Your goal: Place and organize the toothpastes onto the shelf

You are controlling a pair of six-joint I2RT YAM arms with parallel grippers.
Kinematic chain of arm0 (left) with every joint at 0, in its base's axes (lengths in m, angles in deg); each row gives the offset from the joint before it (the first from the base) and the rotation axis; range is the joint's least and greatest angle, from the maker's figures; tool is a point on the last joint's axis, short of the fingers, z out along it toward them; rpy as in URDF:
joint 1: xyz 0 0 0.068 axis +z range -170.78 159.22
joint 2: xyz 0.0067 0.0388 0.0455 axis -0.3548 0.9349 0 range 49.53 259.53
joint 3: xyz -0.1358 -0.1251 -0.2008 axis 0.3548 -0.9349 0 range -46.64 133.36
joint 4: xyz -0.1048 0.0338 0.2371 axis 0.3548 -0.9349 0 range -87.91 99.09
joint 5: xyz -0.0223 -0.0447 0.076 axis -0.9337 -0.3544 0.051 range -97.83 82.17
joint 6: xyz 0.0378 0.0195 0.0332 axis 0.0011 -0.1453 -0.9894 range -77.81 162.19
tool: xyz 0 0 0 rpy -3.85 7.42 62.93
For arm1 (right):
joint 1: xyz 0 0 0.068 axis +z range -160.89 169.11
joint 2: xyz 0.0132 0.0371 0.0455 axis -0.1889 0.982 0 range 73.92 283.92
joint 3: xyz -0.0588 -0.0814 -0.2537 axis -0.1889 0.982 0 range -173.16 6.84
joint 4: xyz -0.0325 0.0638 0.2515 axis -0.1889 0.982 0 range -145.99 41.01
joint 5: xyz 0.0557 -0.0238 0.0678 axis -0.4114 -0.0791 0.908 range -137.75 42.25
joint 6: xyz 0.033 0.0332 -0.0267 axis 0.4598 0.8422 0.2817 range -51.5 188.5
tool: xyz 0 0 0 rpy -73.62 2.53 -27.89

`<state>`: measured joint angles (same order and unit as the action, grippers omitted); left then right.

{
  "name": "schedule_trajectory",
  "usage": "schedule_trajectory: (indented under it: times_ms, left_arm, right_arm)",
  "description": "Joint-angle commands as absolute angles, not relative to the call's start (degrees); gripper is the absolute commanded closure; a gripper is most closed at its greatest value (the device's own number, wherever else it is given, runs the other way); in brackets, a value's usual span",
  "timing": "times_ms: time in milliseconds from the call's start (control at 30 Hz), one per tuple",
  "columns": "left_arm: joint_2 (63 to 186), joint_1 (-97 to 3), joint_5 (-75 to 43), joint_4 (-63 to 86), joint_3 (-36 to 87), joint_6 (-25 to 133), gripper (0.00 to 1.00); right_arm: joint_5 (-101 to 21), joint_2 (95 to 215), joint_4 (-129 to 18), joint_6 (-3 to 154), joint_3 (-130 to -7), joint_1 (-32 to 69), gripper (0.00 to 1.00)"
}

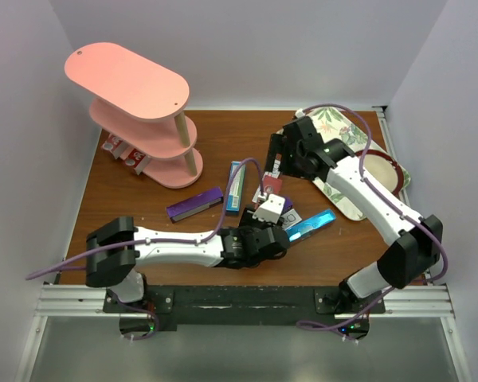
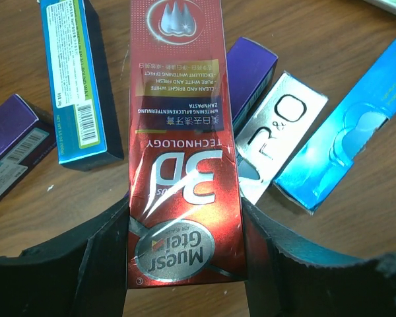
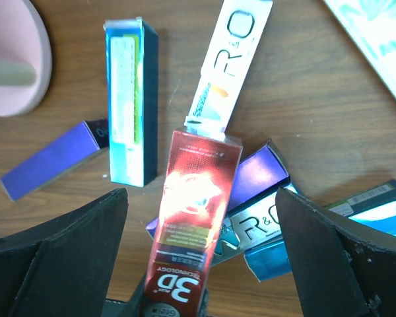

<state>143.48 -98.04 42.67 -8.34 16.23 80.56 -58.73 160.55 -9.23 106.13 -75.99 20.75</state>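
A red toothpaste carton [image 2: 181, 132] stands tilted above the wood, its lower end clamped in my left gripper [image 2: 185, 264], which is shut on it. My right gripper [image 3: 201, 198] hangs open short of the carton's upper end, with a gap between each pad and the red toothpaste carton [image 3: 195, 218]. Loose toothpastes lie around: a teal one [image 1: 236, 185], a purple one [image 1: 195, 204], a bright blue one [image 1: 311, 225], a silver one [image 2: 280, 132] and a white one [image 3: 228, 59]. The pink shelf [image 1: 127, 79] stands at the far left, with red cartons [image 1: 123, 151] on its bottom tier.
A leaf-patterned tray [image 1: 342, 135] and a brown plate [image 1: 386, 171] sit at the far right under the right arm. White walls close in the table [image 1: 143, 199] on three sides. A second purple carton [image 2: 251, 72] lies beside the silver one.
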Motion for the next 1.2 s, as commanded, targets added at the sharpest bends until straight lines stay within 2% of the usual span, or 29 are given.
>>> schedule_trajectory:
  times_ms: [0, 167, 300, 367, 633, 767, 900, 1167]
  left_arm:
    - [135.7, -95.8, 38.0, -2.2, 12.1, 76.0, 0.91]
    - [125.4, -89.9, 26.5, -2.1, 4.5, 72.1, 0.91]
    - [119.0, -85.7, 24.1, -9.7, 3.0, 71.3, 0.91]
    - [114.9, -82.4, 18.9, -11.6, 1.4, 70.4, 0.91]
    - [104.7, -69.1, 14.1, -20.4, -0.8, 66.0, 0.91]
    - [102.8, -61.2, 7.4, -21.8, -2.6, 65.1, 0.91]
    - [102.3, -57.9, 3.9, -21.8, -2.6, 65.7, 0.91]
    - [106.1, -51.6, 4.8, -25.4, 0.4, 67.5, 0.92]
  right_arm:
    - [-60.8, 156.1, -11.0, 106.5, -74.1, 18.8, 0.02]
    - [-62.8, 152.7, -10.7, 104.7, -72.1, 17.6, 0.02]
    - [-63.7, 150.7, -10.6, 103.1, -69.5, 16.6, 0.01]
    - [-64.0, 149.9, -11.0, 102.3, -68.7, 16.4, 0.02]
    - [-65.9, 147.5, -10.6, 101.0, -65.9, 15.2, 0.01]
    - [-66.8, 146.4, -10.5, 100.5, -65.4, 14.9, 0.01]
    - [-67.3, 145.6, -10.3, 100.1, -64.7, 14.3, 0.01]
    - [-68.2, 142.9, -10.4, 98.7, -62.9, 13.1, 0.02]
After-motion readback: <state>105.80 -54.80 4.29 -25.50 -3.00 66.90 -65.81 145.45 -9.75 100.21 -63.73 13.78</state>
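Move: Up ahead and to the left, the shelf's lower board, where the red box held in the left hand is going, has its middle some 21 cm ahead, 33 cm left and about 8 cm below that hand. Nearer on the way, the loose purple box lies about 5 cm ahead and 21 cm left, the blue box 11 cm ahead and 9 cm left, both some 11 cm lower. From the empty right hand the board is about 8 cm ahead, 37 cm left and 16 cm below. Keeping its pinch on the near end of the red box, the left hand sweeps about 22 cm left towards the shelf, arching up some 4 cm and sinking back to its starting height, while its fingers tip roughly 20 degrees further down. The right hand, already wide open and clear of the red box, backs off to the right by about 9 cm. ##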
